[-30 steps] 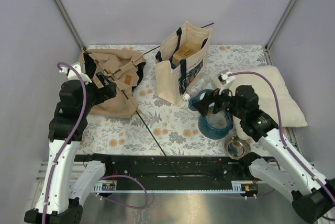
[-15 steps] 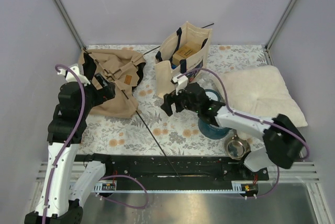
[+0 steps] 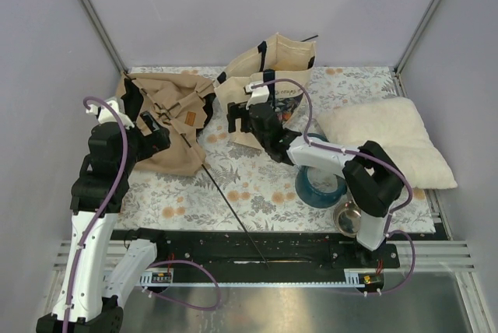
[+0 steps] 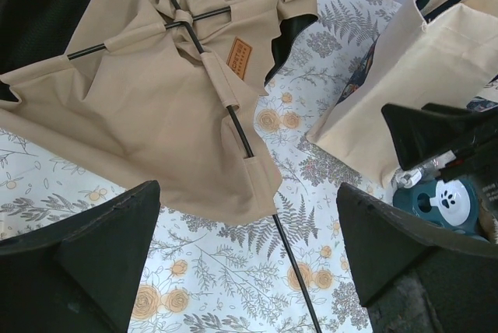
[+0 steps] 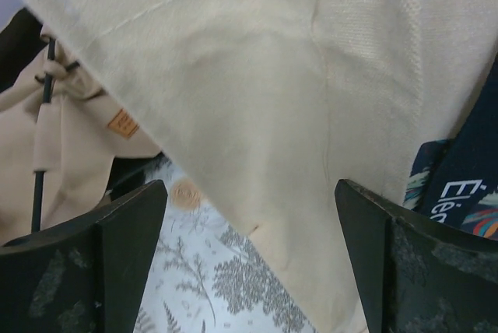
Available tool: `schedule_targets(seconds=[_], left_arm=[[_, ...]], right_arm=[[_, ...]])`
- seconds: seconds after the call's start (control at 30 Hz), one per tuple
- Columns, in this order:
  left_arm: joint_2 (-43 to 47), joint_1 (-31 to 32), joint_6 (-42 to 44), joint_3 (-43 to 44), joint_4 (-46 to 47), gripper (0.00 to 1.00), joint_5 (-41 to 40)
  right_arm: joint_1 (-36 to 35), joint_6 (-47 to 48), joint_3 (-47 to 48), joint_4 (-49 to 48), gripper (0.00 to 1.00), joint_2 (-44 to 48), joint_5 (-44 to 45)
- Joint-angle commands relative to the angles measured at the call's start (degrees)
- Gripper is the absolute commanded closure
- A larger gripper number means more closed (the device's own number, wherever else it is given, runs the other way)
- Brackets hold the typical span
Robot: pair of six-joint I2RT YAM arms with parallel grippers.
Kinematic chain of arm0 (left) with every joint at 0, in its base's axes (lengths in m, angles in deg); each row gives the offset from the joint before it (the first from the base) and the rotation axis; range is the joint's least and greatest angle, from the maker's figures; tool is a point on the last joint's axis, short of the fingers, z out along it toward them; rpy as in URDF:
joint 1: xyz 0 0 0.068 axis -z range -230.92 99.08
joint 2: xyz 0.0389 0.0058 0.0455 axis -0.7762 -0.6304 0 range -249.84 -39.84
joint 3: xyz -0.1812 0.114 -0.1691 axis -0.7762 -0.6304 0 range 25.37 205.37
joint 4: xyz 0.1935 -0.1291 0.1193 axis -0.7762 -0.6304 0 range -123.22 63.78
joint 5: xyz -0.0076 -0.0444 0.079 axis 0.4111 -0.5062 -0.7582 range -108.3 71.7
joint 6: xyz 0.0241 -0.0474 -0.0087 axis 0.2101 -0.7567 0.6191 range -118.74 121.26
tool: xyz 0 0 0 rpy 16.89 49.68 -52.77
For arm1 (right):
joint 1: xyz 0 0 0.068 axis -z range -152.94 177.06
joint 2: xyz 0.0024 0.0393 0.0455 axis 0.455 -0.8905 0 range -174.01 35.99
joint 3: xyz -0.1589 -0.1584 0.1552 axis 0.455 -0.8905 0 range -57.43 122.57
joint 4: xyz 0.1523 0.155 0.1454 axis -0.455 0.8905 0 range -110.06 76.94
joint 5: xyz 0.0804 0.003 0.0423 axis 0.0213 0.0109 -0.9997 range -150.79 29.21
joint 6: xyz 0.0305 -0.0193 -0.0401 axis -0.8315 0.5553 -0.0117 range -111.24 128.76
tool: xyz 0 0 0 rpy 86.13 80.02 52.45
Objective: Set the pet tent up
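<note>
The pet tent (image 3: 170, 119) lies collapsed at the back left, tan canvas with a brown label (image 4: 240, 57) and crossed black poles. One long pole (image 3: 233, 207) runs from it toward the near edge. My left gripper (image 3: 159, 137) hovers open over the tent's near edge; in the left wrist view its jaws (image 4: 249, 271) frame the canvas hem and the pole (image 4: 292, 263), holding nothing. My right gripper (image 3: 236, 120) is open at the tote bag's left corner, jaws (image 5: 253, 263) straddling the bag's cream fabric. The tent (image 5: 70, 146) shows at left behind it.
The cream tote bag (image 3: 274, 64) with navy handles leans left at the back centre. A blue pet bowl (image 3: 319, 184) and a metal bowl (image 3: 348, 219) sit to the right front. A fluffy white pillow (image 3: 389, 142) fills the right side. A floral cloth (image 3: 257, 185) covers the table.
My right arm has swung left from the blue bowl and pillow to the tote bag's corner, and the bag has tipped leftward. The left arm has barely moved.
</note>
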Motion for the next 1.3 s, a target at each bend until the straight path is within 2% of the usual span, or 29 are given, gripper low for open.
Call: schedule_targets(seconds=[0.0,0.27,0.4,0.6,0.77,0.9,1.07,1.17,1.27], left_arm=[[-0.8,0.1,-0.5,2.0,1.1,0.01,-2.3],[-2.2,0.0,-0.9,2.4,1.0,0.01,-3.0],[-3.3,0.0,-1.3,2.3,1.0,0.01,-3.1],[-5.0,0.1,-1.3,2.4,1.8,0.01,-2.2],[-5.9,0.1,-2.1,2.3,2.0,0.01,-1.3],[-6.8,0.1,-3.3,1.5,2.3,0.01,-0.5],[-7.8,0.1,-5.9,-1.2,2.8,0.01,0.9],[-7.7,0.1,-7.1,-2.5,2.8,0.01,2.7],[-7.7,0.0,-8.3,-3.9,2.7,0.01,4.0]], right_arm=[[3.8,-1.2,6.1,-2.9,0.01,-3.2,7.0],[9.6,-4.1,9.4,0.2,0.01,-5.7,8.0],[13.3,-7.9,8.8,3.2,0.00,-4.9,5.9],[15.6,-8.3,8.8,5.4,0.00,-5.2,3.1],[15.6,-8.5,6.6,5.5,0.00,-0.7,-12.0],[15.6,-12.0,5.8,12.5,0.00,6.4,-24.4],[13.5,-11.7,-0.9,15.7,0.00,15.9,-31.8],[10.5,-5.9,-2.5,23.3,0.00,20.5,-32.0],[9.1,-5.2,-3.3,30.8,0.01,23.1,-35.2]])
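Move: The cream tote bag stands just ahead and to the right of the right hand, its middle about 8 cm farther out and 10 cm to the right, some 4 cm lower. The tan tent fabric lies about 21 cm to that hand's left and 4 cm farther out, the teal bowl 26 cm to its right and 12 cm back, both some 16 cm below. From the left hand the bag is about 20 cm ahead and 28 cm right, 15 cm lower. Forward and to the right the right hand pushes on, about 10 cm each way, its open fingers shoving against the tote bag's near left side while the wrist turns some 20 degrees clockwise. Then it swings back off the bag, draws in towards the base and a little left, rises and turns counter-clockwise, tipping fingers down. The left hand, open, sinks slightly. ##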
